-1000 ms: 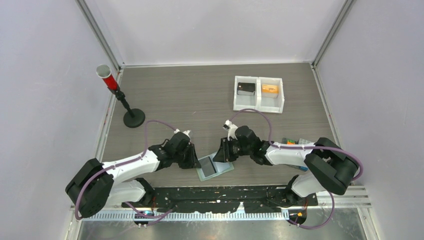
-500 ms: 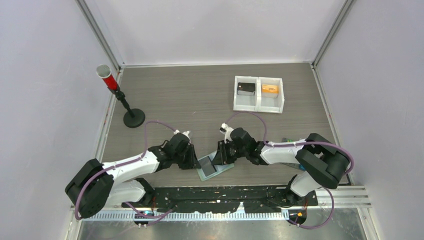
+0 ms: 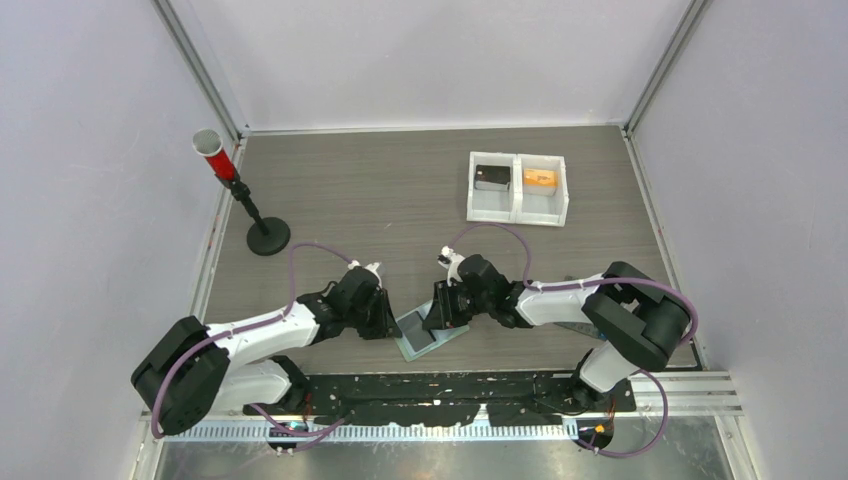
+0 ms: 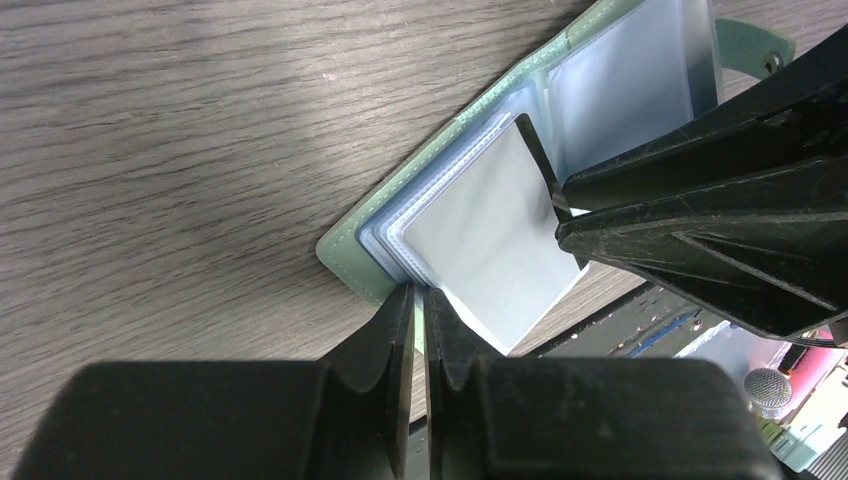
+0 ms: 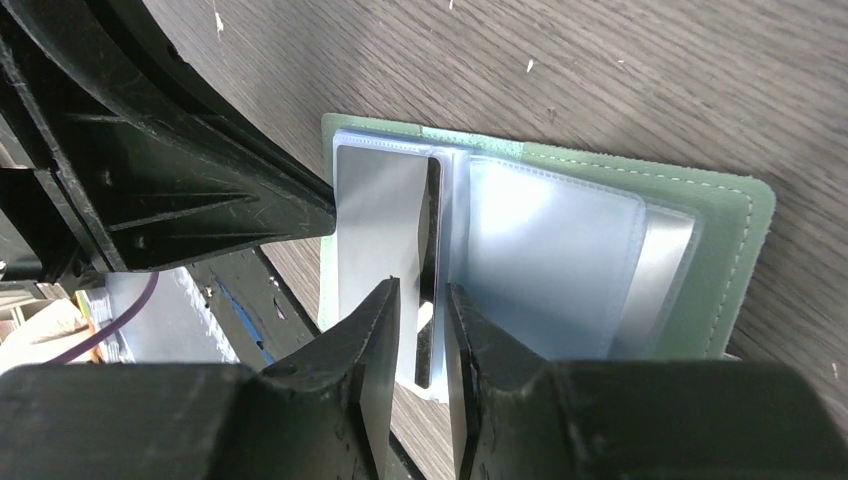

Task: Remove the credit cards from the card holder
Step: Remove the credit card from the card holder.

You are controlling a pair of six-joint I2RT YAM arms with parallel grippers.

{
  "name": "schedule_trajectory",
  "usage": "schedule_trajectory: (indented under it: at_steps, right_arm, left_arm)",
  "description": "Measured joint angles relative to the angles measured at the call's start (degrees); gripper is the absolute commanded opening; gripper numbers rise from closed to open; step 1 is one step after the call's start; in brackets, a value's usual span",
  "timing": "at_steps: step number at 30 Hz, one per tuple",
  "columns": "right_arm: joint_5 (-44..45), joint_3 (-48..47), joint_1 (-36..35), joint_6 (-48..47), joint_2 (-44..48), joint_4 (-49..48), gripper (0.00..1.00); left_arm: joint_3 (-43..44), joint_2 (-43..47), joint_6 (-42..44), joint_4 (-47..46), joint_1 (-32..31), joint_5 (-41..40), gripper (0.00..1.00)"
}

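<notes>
The sage-green card holder [image 3: 428,338] lies open on the table between my two grippers. Its clear pale blue pockets face up. A pale grey-blue credit card [image 4: 490,240] sits in the sleeve nearest the left gripper. My left gripper [image 4: 420,300] is shut on the green corner edge of the card holder [image 4: 355,245]. My right gripper [image 5: 422,295] stands narrowly open at the fold, its jaws on either side of a raised sleeve leaf [image 5: 432,230] with a dark edge. From above, the left gripper [image 3: 392,322] and the right gripper [image 3: 440,315] meet over the holder.
A white two-compartment tray [image 3: 518,187] stands at the back right, with a black flat piece [image 3: 492,177] in one side and an orange piece [image 3: 540,178] in the other. A red-and-white cup on a black stand [image 3: 268,237] is at the back left. The black front rail [image 3: 440,385] is just in front of the holder.
The right arm has slid a little to the left over the holder and its jaws have parted slightly. The left jaws have closed tighter on the holder's edge.
</notes>
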State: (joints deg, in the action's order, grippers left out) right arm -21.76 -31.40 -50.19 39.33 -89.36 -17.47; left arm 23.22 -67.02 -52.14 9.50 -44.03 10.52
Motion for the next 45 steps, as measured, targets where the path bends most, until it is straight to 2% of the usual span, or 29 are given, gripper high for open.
schedule_trajectory:
  at_steps: [2,4,5,7,27,41,45]
  right_arm:
    - [-0.22,0.0,0.0,0.04,-0.22,-0.28,0.26]
    - [-0.59,0.0,0.07,0.22,-0.7,-0.87,0.2]
    - [-0.68,0.0,0.09,0.35,-0.94,-1.05,0.12]
    - [-0.72,0.13,0.22,0.52,-1.11,-1.38,0.06]
    - [-5.97,4.55,3.85,1.73,2.82,-5.86,0.05]
    - [-5.22,5.07,6.23,1.62,8.37,-2.21,0.05]
    - [-4.55,5.07,7.26,1.33,10.95,0.46,0.05]
  left_arm:
    - [0.0,-0.04,0.0,-0.02,0.0,0.0,0.09]
    - [0.0,-0.09,0.0,-0.07,0.0,0.02,0.09]
    - [0.0,-0.09,0.0,-0.07,0.0,0.02,0.09]
    - [0.0,-0.11,0.0,-0.07,0.0,0.02,0.09]
    - [0.37,-0.7,0.26,0.26,-0.11,-0.26,0.09]
    - [2.64,-1.49,2.08,3.72,-0.28,-1.73,0.09]
    - [3.48,-1.49,2.95,5.51,-0.28,-2.45,0.14]
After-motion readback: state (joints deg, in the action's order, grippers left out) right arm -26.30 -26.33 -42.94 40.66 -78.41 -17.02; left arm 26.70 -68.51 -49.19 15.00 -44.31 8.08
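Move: Between the right hand's slightly open fingertips stands the black edge of the credit card; the card's middle lies about 3 cm to the left, 1 cm back and 1 cm below, inside the left pocket. The card holder's clear right pocket is some 4 cm to that hand's right and 1 cm ahead. The left hand, already pinching the holder's left end, has the card's middle about 4 cm to its right, roughly level fore and aft, 1 cm lower. Pinching shut on the card's exposed edge, the right fingers then draw it up about 3.5 cm and some 3 cm to the right, away from the left hand and a little forward, with a brief pause partway. The left fingers keep their grip on the holder's left end, staying almost in place and yielding only slightly to the left near the finish. ##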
